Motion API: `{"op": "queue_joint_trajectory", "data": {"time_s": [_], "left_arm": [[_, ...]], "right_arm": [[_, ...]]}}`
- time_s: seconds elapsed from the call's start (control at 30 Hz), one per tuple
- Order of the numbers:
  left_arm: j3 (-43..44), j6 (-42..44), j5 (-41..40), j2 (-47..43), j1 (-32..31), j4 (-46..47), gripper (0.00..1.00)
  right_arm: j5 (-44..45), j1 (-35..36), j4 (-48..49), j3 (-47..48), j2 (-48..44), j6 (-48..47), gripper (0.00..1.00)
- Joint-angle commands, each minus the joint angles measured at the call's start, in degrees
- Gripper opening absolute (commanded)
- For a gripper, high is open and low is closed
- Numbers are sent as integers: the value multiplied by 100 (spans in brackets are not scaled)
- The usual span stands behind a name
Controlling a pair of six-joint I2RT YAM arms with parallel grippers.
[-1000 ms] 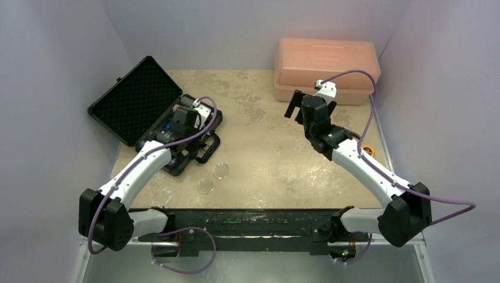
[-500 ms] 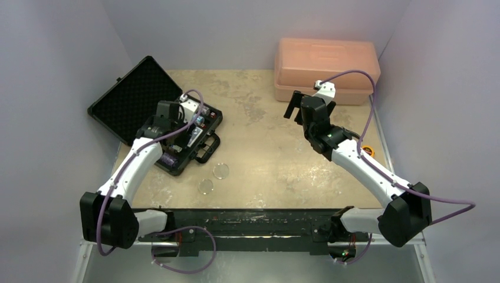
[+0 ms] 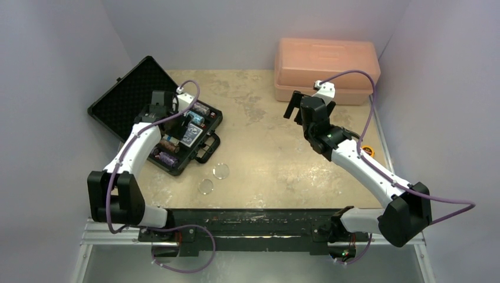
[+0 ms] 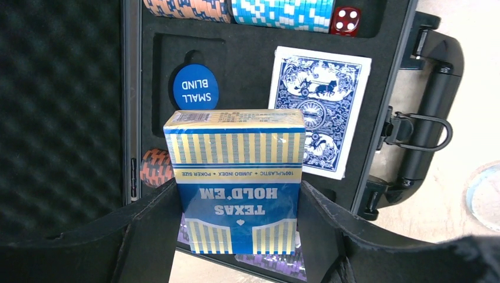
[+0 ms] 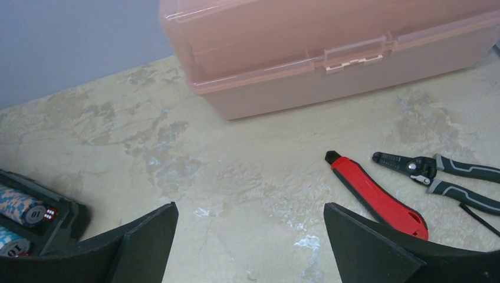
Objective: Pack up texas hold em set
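Note:
The black briefcase of the texas hold em set lies open at the left, its foam lid [image 3: 125,97] tipped back. My left gripper [image 3: 163,107] hangs over the tray, shut on a blue card deck [image 4: 236,168] marked TEXAS HOLD'EM, held upright between both fingers. Below it in the tray lie a second blue deck [image 4: 320,112], a small-blind button [image 4: 196,86], orange chips [image 4: 186,7], blue chips [image 4: 283,12] and a red die [image 4: 345,20]. Two clear discs [image 3: 221,170] [image 3: 206,186] rest on the table in front of the case. My right gripper [image 3: 295,104] stands open over bare table, holding nothing.
A pink toolbox [image 3: 326,68] stands closed at the back right. In front of it lie a red utility knife [image 5: 377,194] and grey-handled pliers [image 5: 448,174]. The case handle [image 4: 433,118] sticks out toward the table's middle. Walls close in on both sides.
My left arm has swung left and back across the open case, carrying the blue deck toward the lid side. The right arm has not moved.

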Motion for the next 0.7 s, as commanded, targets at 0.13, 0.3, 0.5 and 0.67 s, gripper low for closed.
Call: {"op": "queue_joint_trajectory", "data": {"time_s": [0.13, 0.3, 0.5, 0.67], "left_arm": [[398, 483, -107, 450, 155, 560, 0], [586, 819, -106, 734, 294, 797, 0], [869, 1131, -134, 1075, 408, 818, 0], [1125, 1284, -185, 1387, 445, 755, 0]], "right_arm": [[228, 75, 236, -46, -139, -81, 99], [251, 113, 233, -47, -138, -89, 99], [310, 163, 264, -55, -112, -117, 99], [367, 185, 273, -73, -116, -132, 99]]}}
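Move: The Texas Hold'em card box, already pinched in the left hand, is headed for the empty recess with the blue Small Blind button, about 8 cm ahead, 2 cm left and 7 cm below that hand. The loose card deck lies some 5 cm nearer and 9 cm right of the recess; the light-blue chips are 11 cm ahead of the hand and 8 cm right, both roughly 5 cm below. From the right hand the recess is about 53 cm left, 5 cm ahead and 17 cm down. The card box, still pinched between the left fingers, is carried about 5 cm forward and 3 cm left towards the Small Blind recess. The left hand first sinks some 2 cm while easing forward, then travels nearly level and faster, rolling slightly so its left side rises by 5–10 degrees. ##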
